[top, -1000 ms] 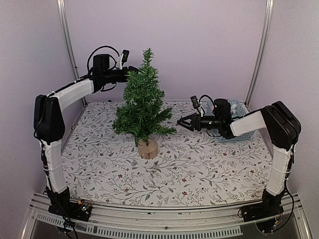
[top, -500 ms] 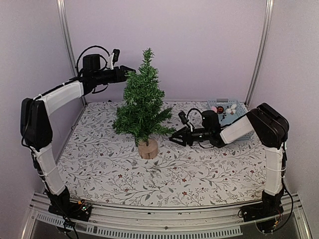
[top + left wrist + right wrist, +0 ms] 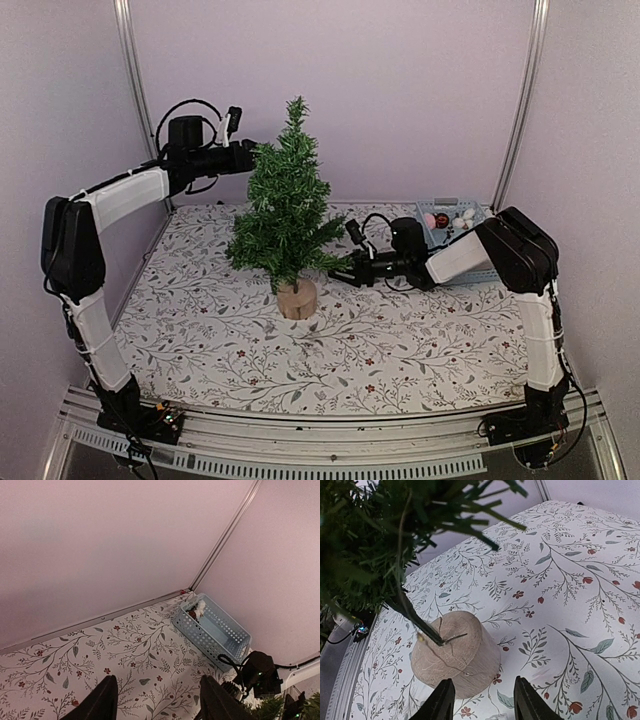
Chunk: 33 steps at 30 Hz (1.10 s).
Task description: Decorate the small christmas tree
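Observation:
The small christmas tree (image 3: 285, 200) stands upright at mid-table on its pale wooden stump (image 3: 297, 298). My left gripper (image 3: 257, 153) is held high against the tree's upper left side. In the left wrist view it (image 3: 159, 700) is open, with only the tablecloth between its fingers (image 3: 105, 700). My right gripper (image 3: 338, 272) reaches in low from the right, under the lowest branches. In the right wrist view it (image 3: 484, 702) is open and empty, and the stump (image 3: 455, 652) lies just ahead of it, a little to the left. No ornaments show on the tree.
A pale blue perforated basket (image 3: 478, 216) sits at the back right with a red ball (image 3: 441, 220) and white ornaments (image 3: 465, 214) inside. The basket (image 3: 212, 630) also appears in the left wrist view. Walls close in the back and both sides.
My right arm has stretched leftward from beside the basket to the foot of the tree, and its jaws have narrowed. The left arm drew back slightly and is still moving slowly.

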Each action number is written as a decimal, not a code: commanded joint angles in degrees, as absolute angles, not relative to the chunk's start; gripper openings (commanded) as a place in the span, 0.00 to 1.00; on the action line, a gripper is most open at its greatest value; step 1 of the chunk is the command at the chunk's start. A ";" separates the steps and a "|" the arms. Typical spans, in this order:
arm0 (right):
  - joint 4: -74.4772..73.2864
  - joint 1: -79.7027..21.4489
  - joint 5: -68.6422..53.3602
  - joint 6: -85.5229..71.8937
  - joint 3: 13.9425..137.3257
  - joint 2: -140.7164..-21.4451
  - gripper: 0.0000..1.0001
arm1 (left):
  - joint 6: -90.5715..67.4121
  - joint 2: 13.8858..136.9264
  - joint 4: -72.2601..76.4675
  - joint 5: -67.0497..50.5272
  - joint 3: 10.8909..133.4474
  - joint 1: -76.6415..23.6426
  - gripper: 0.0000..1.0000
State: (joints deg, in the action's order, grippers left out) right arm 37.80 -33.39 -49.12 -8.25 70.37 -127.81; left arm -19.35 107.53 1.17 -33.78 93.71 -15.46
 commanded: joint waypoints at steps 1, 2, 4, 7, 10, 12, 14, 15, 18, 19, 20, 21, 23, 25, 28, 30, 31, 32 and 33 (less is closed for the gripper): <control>37.89 -33.83 -53.11 -8.75 72.21 -130.11 0.43 | -19.43 106.24 2.72 -34.33 92.99 -14.89 0.57; 37.84 -33.88 -53.81 -8.78 72.36 -130.36 0.43 | -19.48 106.26 2.72 -34.43 92.99 -14.94 0.57; 37.59 -34.12 -54.46 -8.90 72.63 -130.72 0.43 | -19.42 106.34 2.77 -34.47 92.99 -14.93 0.57; 37.20 -34.37 -54.66 -8.95 73.06 -131.43 0.43 | -19.38 106.48 2.77 -34.45 92.90 -14.90 0.57; 36.00 -34.59 -54.26 -9.14 74.23 -132.15 0.41 | -19.51 106.43 2.72 -34.37 92.74 -14.85 0.57; 34.49 -34.69 -54.02 -9.14 75.26 -132.88 0.39 | -19.52 106.28 2.72 -34.34 92.58 -14.70 0.57; 33.98 -34.72 -53.99 -9.10 75.81 -133.37 0.35 | -19.59 106.13 2.80 -34.24 92.34 -14.67 0.57; 33.94 -34.71 -53.78 -9.14 75.89 -133.49 0.33 | -19.59 106.00 2.81 -34.25 92.25 -14.67 0.57; 33.28 -34.72 -53.00 -9.27 76.11 -133.51 0.24 | -19.58 105.93 2.88 -34.23 92.04 -14.51 0.57; 33.07 -34.73 -52.55 -9.23 76.04 -133.38 0.18 | -19.62 105.87 2.90 -34.27 91.96 -14.46 0.57; 32.80 -34.71 -51.94 -9.19 75.88 -133.14 0.12 | -19.60 105.87 2.98 -34.28 91.94 -14.40 0.57; 32.60 -34.76 -51.29 -9.11 75.62 -132.89 0.07 | -19.69 105.86 3.05 -34.26 91.86 -14.35 0.57; 32.36 -34.67 -49.31 -8.82 74.74 -131.74 0.00 | -19.98 105.86 3.28 -34.43 91.72 -14.25 0.57; 32.39 -34.56 -48.10 -8.32 73.25 -130.30 0.00 | -20.19 105.92 3.53 -34.53 91.52 -14.23 0.57; 32.57 -33.93 -46.26 -7.97 71.27 -127.27 0.00 | -20.48 105.66 4.05 -34.60 90.91 -14.24 0.57; 32.76 -33.01 -45.45 -8.27 69.98 -125.23 0.00 | -20.58 105.40 4.42 -34.55 90.31 -14.15 0.57; 33.04 -32.47 -45.18 -8.51 69.29 -124.25 0.00 | -20.66 105.24 4.60 -34.46 90.01 -14.15 0.57; 33.38 -31.87 -44.86 -8.87 68.59 -123.55 0.00 | -20.65 105.07 4.77 -34.32 89.72 -14.15 0.57; 33.80 -31.30 -44.52 -9.14 67.87 -122.37 0.00 | -20.73 104.91 4.94 -34.24 89.47 -14.11 0.57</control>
State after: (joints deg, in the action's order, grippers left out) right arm 32.29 -33.61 -47.22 -8.95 70.11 -128.35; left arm -20.21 107.33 2.76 -34.00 90.83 -14.70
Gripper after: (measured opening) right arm 0.009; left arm 0.571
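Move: For my right hand, the hanging string is almost between the open fingers, about 3 cm below and barely 1 cm back and 1 cm left. The tree's stump stands some 8 cm to that hand's left, 2 cm back and 5 cm lower, with low branches roughly 3 cm left and 6 cm above, level fore and aft. From my left hand, the string is about 13 cm back, 14 cm right and 26 cm down. I sink my half-open right hand about 3 cm beneath the low branches, easing a little back and left towards the stump, fingertips tipping slightly down. There I shut the fingers fully, pinching the thin string, then start drawing it to the right, away from the stump, by 1.5 cm or so, beginning to rise. ##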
